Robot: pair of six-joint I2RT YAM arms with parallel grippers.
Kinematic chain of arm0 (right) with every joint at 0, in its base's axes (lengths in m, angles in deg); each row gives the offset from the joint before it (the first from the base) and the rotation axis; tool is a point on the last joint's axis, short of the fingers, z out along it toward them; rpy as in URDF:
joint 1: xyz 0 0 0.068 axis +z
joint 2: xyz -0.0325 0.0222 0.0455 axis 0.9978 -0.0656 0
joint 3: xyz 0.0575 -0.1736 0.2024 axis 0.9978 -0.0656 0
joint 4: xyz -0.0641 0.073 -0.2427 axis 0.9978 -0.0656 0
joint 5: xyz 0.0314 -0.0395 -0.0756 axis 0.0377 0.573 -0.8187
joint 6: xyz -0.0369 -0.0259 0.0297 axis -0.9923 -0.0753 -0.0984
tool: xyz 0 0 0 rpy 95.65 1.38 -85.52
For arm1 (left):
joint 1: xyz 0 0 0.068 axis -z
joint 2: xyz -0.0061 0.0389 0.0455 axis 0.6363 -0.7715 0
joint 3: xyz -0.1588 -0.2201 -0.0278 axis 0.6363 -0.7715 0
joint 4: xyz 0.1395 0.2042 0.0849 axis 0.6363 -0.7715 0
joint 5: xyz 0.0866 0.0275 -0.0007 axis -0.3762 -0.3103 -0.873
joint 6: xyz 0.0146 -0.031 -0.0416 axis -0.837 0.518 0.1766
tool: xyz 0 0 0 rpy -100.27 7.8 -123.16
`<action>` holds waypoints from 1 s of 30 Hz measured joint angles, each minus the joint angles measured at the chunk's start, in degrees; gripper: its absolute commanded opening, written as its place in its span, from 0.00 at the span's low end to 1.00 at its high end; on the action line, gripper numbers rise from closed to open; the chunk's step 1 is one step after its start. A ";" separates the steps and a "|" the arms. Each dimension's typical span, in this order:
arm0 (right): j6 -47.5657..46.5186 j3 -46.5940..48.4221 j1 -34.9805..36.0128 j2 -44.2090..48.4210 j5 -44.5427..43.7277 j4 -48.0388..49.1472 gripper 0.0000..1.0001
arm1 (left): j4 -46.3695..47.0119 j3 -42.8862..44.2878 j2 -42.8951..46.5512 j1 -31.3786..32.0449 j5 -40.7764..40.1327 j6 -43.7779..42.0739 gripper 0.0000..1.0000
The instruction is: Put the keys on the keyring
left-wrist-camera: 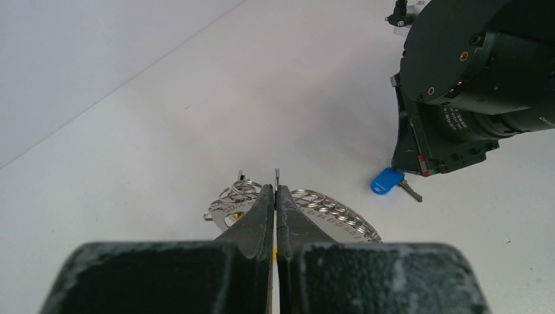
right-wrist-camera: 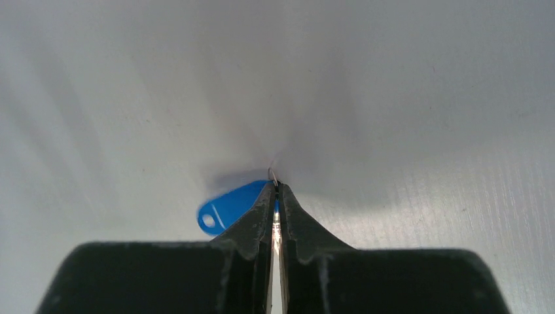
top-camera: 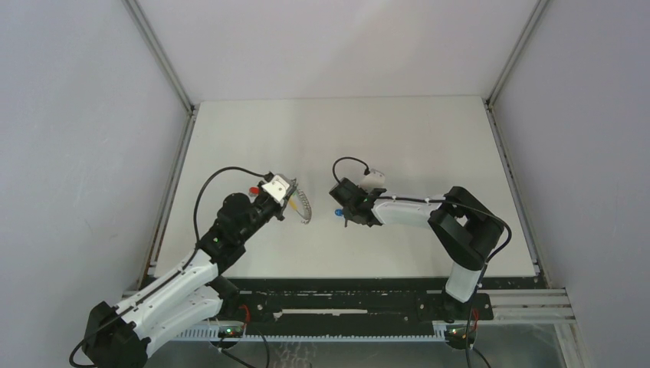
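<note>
My left gripper (top-camera: 289, 200) (left-wrist-camera: 276, 191) is shut on the keyring (left-wrist-camera: 330, 210), pinching its thin metal ring edge-on. A loop of silvery links and an engraved tag hang in the air either side of the fingers, and a bit of yellow tab shows between the jaws. The keyring (top-camera: 303, 207) curves just right of that gripper in the top view. The red-headed key (top-camera: 254, 189) lies on the table just left of it. My right gripper (top-camera: 345, 212) (right-wrist-camera: 275, 190) is shut on the blue-headed key (right-wrist-camera: 226, 209) (left-wrist-camera: 386, 181) (top-camera: 338, 212). Its blue head sticks out to the left and its blade sits between the jaws.
The white table (top-camera: 414, 146) is walled by grey panels on both sides. My right arm's black wrist (left-wrist-camera: 458, 98) hangs close on the right of the keyring in the left wrist view. The two grippers face each other a short gap apart at mid-table.
</note>
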State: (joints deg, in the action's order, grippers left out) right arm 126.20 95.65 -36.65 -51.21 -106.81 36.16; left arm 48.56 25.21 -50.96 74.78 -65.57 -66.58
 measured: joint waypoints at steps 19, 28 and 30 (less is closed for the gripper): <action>-47.19 -9.49 -4.63 15.23 19.28 14.32 0.00 | 0.74 0.00 0.79 -0.35 0.98 -0.09 0.00; -75.10 -9.70 -6.49 34.91 40.72 12.41 0.00 | 1.86 0.00 0.79 -2.25 10.05 -2.01 0.00; -79.10 -9.70 -7.17 38.12 44.35 10.84 0.00 | 1.81 0.00 0.79 -2.34 13.86 -3.39 0.00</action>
State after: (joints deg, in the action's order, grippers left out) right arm 47.09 85.94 -43.82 -13.09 -62.46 47.01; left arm 50.38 25.21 -50.17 72.44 -51.71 -69.97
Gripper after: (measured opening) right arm 0.003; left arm 0.011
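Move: The keyring hangs from the left gripper; its middle lies from the right hand, already closed on the blue key at the table, about 10 cm left, 4 cm back and 15 cm up. The red key lies on the table some 21 cm left of the right hand and 6 cm farther out, about 1 cm lower. From the left hand, the blue key is about 12 cm right, 1 cm ahead and 19 cm below. The blue key, still pinched in the right fingertips, is lifted off the table and towards the keyring: after a brief slow start the right hand rises nearly 20 cm, drawing back about 5 cm, while its wrist swings round counter-clockwise and levels so the fingers end pointing left and slightly down. Late on, the left hand, keeping hold of the keyring, eases right and back towards it, turning slightly clockwise. ##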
